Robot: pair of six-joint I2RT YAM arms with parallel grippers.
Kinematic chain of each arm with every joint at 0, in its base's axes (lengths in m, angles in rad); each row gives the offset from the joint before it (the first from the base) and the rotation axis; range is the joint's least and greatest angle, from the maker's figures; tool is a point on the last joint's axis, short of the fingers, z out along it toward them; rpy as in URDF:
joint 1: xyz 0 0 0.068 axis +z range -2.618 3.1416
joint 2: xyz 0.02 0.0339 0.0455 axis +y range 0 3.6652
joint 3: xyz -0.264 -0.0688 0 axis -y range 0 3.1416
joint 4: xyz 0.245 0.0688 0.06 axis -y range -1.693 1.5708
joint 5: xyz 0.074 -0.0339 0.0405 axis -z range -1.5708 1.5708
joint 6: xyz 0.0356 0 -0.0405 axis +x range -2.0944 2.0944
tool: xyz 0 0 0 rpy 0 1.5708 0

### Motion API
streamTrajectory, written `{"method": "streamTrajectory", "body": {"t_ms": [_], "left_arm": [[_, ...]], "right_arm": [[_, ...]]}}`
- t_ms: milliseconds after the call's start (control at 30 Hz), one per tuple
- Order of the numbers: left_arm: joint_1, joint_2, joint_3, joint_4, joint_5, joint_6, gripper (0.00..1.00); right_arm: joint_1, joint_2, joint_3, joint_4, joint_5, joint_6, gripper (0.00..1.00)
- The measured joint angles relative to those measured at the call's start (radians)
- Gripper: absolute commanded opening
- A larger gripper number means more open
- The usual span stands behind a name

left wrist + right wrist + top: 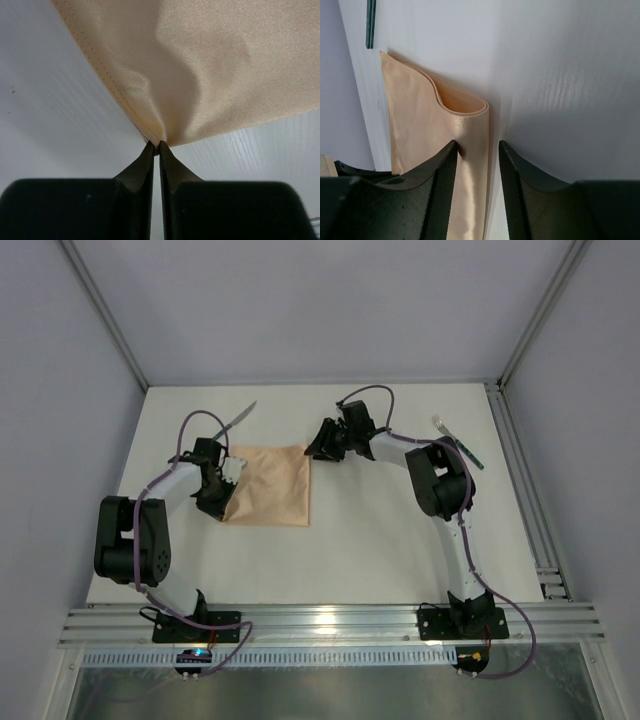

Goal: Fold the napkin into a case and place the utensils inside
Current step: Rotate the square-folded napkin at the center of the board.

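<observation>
The peach-orange napkin (270, 486) lies folded in a rough square left of the table's middle, its right edge a soft rolled fold (470, 107). My left gripper (228, 476) is at its left edge, shut on a hemmed corner (159, 145) of the cloth (210, 70). My right gripper (316, 449) is at the napkin's far right corner, open, with the folded edge lying between its fingers (477, 150). The knife (241, 417) lies behind the left gripper; its dark green handle (370, 22) shows in the right wrist view. The fork (460, 443) lies at the far right.
The white table (380, 540) is walled in by grey panels. A metal rail (525, 500) runs along its right side. Both arm bases are bolted to the slotted bar (330, 622) at the near edge.
</observation>
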Motion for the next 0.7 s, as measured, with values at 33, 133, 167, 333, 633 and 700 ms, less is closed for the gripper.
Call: {"method": "streamTrajectory", "body": {"t_ms": [33,133,167,333,633,700], "left_arm": [[0.000,0.000,0.000,0.000,0.000,0.000,0.06],[0.000,0.000,0.000,0.000,0.000,0.001,0.05],[0.000,0.000,0.000,0.001,0.000,0.001,0.05],[0.000,0.000,0.000,0.002,0.000,0.003,0.05],[0.000,-0.004,0.020,-0.013,0.030,0.021,0.31],[0.000,-0.013,0.040,-0.024,0.056,0.019,0.38]], "right_arm": [[0.000,0.002,0.000,0.005,0.007,0.016,0.40],[0.000,0.011,0.000,0.019,0.032,0.058,0.27],[0.000,0.014,0.000,0.024,0.036,0.071,0.24],[0.000,0.014,-0.033,0.074,0.053,0.109,0.04],[0.000,-0.238,-0.472,0.255,0.125,0.154,0.04],[0.000,-0.340,-0.620,0.277,0.152,0.163,0.04]]}}
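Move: The napkin's far right corner lies just below the right hand's half-open fingers, about 1 cm ahead and 1 cm down. From that hand the near right corner is some 16 cm straight back, and the knife about 6 cm ahead and 16 cm left. The left hand still pinches the near left corner; from it the far right corner lies roughly 15 cm ahead and 17 cm right, at about its own height, and the knife some 20 cm ahead and 2 cm right. The right hand eases about 1 cm forward and down and closes on the far right corner, then swings it back and to the right, about 10 cm and gathering speed, staying low while the wrist turns slightly clockwise. The left hand stays put as the pivot, keeping its pinch on the near left corner through the start of that pull, then opens and begins to lift off forward and right, up a little over 1 cm. ##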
